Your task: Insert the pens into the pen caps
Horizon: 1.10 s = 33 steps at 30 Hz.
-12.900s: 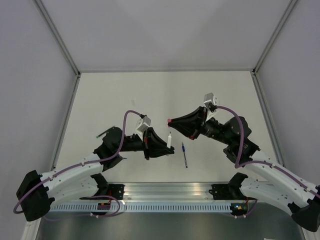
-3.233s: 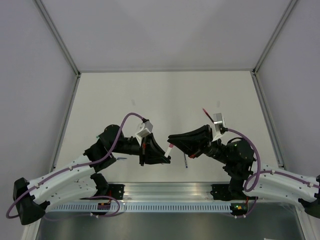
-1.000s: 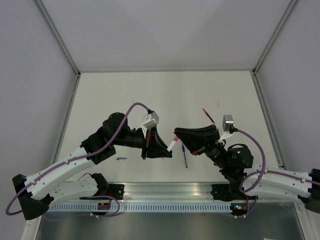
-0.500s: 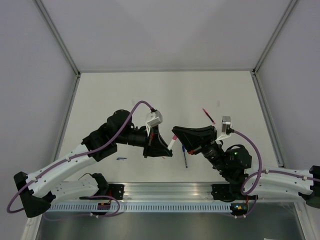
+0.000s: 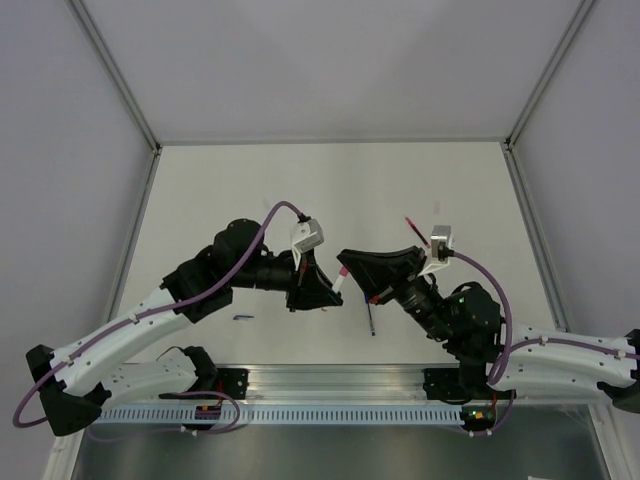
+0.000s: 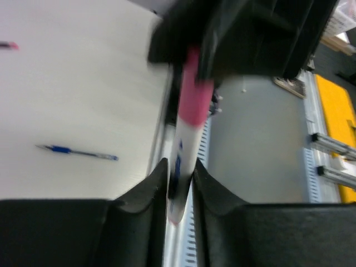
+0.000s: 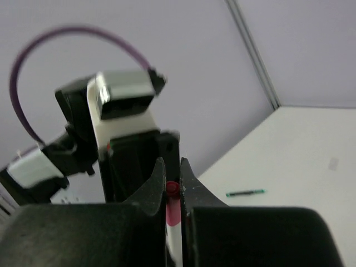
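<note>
A white pen (image 5: 341,283) with a pink cap (image 6: 192,94) on its end is held in the air between both grippers. My left gripper (image 5: 334,296) is opening around the white barrel (image 6: 179,167). My right gripper (image 5: 346,264) is shut on the cap's red tip (image 7: 173,188), facing the left one closely. A blue pen (image 5: 370,318) lies on the table below them, also in the left wrist view (image 6: 78,152). A red pen (image 5: 415,229) lies further back on the right. A green pen (image 7: 245,193) lies on the table in the right wrist view.
A small blue piece (image 5: 243,318) lies on the table near the left arm. The metal rail (image 5: 340,385) runs along the near edge. Grey walls (image 5: 330,60) enclose the table on three sides.
The right gripper has barely shifted towards the left gripper, so about as much of the white pen shows between them. The left gripper has started to open, and the right one has closed a little more.
</note>
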Each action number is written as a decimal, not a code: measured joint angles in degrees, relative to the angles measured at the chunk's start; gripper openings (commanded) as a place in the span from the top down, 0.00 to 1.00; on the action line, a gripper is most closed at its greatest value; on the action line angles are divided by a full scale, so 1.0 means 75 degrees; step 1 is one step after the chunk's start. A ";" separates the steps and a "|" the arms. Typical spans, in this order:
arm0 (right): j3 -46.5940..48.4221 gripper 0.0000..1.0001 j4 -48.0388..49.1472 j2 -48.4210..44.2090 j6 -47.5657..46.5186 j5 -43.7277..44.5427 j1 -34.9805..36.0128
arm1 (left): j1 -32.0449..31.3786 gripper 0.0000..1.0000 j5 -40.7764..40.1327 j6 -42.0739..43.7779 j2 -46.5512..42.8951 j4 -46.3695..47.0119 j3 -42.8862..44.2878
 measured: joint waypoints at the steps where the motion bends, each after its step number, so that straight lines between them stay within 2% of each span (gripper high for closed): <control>1: 0.0239 1.00 -0.0382 0.0035 -0.0050 0.0020 -0.0009 | 0.0009 0.44 -0.0055 0.0017 -0.0006 0.0152 -0.0050; 3: 0.0635 1.00 -0.1469 0.0219 -0.0105 -0.0312 -0.0009 | 0.0143 0.29 -0.0554 0.0009 0.0006 0.0938 -0.0172; 4: 0.0761 1.00 -0.1856 0.0379 -0.0131 -0.0338 -0.0020 | 0.0227 0.17 -0.0676 0.0052 0.0000 0.1189 -0.0221; 6: 0.1212 1.00 -0.2809 0.0702 -0.0105 -0.0490 -0.0510 | 0.0361 0.01 -0.1026 0.0017 -0.0111 0.1495 -0.0542; 13: 0.1906 1.00 -0.5237 0.1498 -0.0102 -0.1250 -0.2361 | 0.0408 0.00 -0.1839 -0.0221 -0.0236 0.2011 -0.1413; 16: 0.1821 1.00 -0.5767 0.1836 -0.0038 -0.1673 -0.3241 | 0.0408 0.00 -0.2189 -0.0385 -0.0262 0.2130 -0.1842; 21: 0.1772 1.00 -0.6642 0.2923 -0.0035 -0.2192 -0.4590 | 0.0408 0.00 -0.3518 -0.0662 -0.0119 0.2052 -0.2378; 26: 0.1460 1.00 -0.7198 0.3669 -0.0026 -0.2302 -0.5068 | 0.0420 0.00 -0.5193 -0.0720 0.0152 0.2157 -0.2809; 33: 0.1137 0.97 -0.7283 0.4401 0.0131 -0.2366 -0.5356 | 0.0425 0.00 -0.6563 -0.0717 0.0525 0.2192 -0.3255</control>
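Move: The right gripper grips the pink end of the pink-and-white pen; the table spot it is taken to lies about 5 cm ahead, 12 cm right and 36 cm below. The blue pen is some 4 cm ahead, 7 cm right, 37 cm down, the red pen roughly 27 cm ahead and 21 cm right. From the left gripper, pinching the white end, that spot is about 10 cm ahead, 14 cm right, 30 cm below, the blue pen 9 cm ahead, 9 cm right. Open the left gripper wide to let go of the white end, then draw it forward and down about 17 cm, drifting left, as it turns some 50 degrees counter-clockwise. Keep the right fingers shut on the pink end and bring the pen down about 33 cm, also forward and to the right, tipping the fingers downward, to the table on the right of the blue pen. ##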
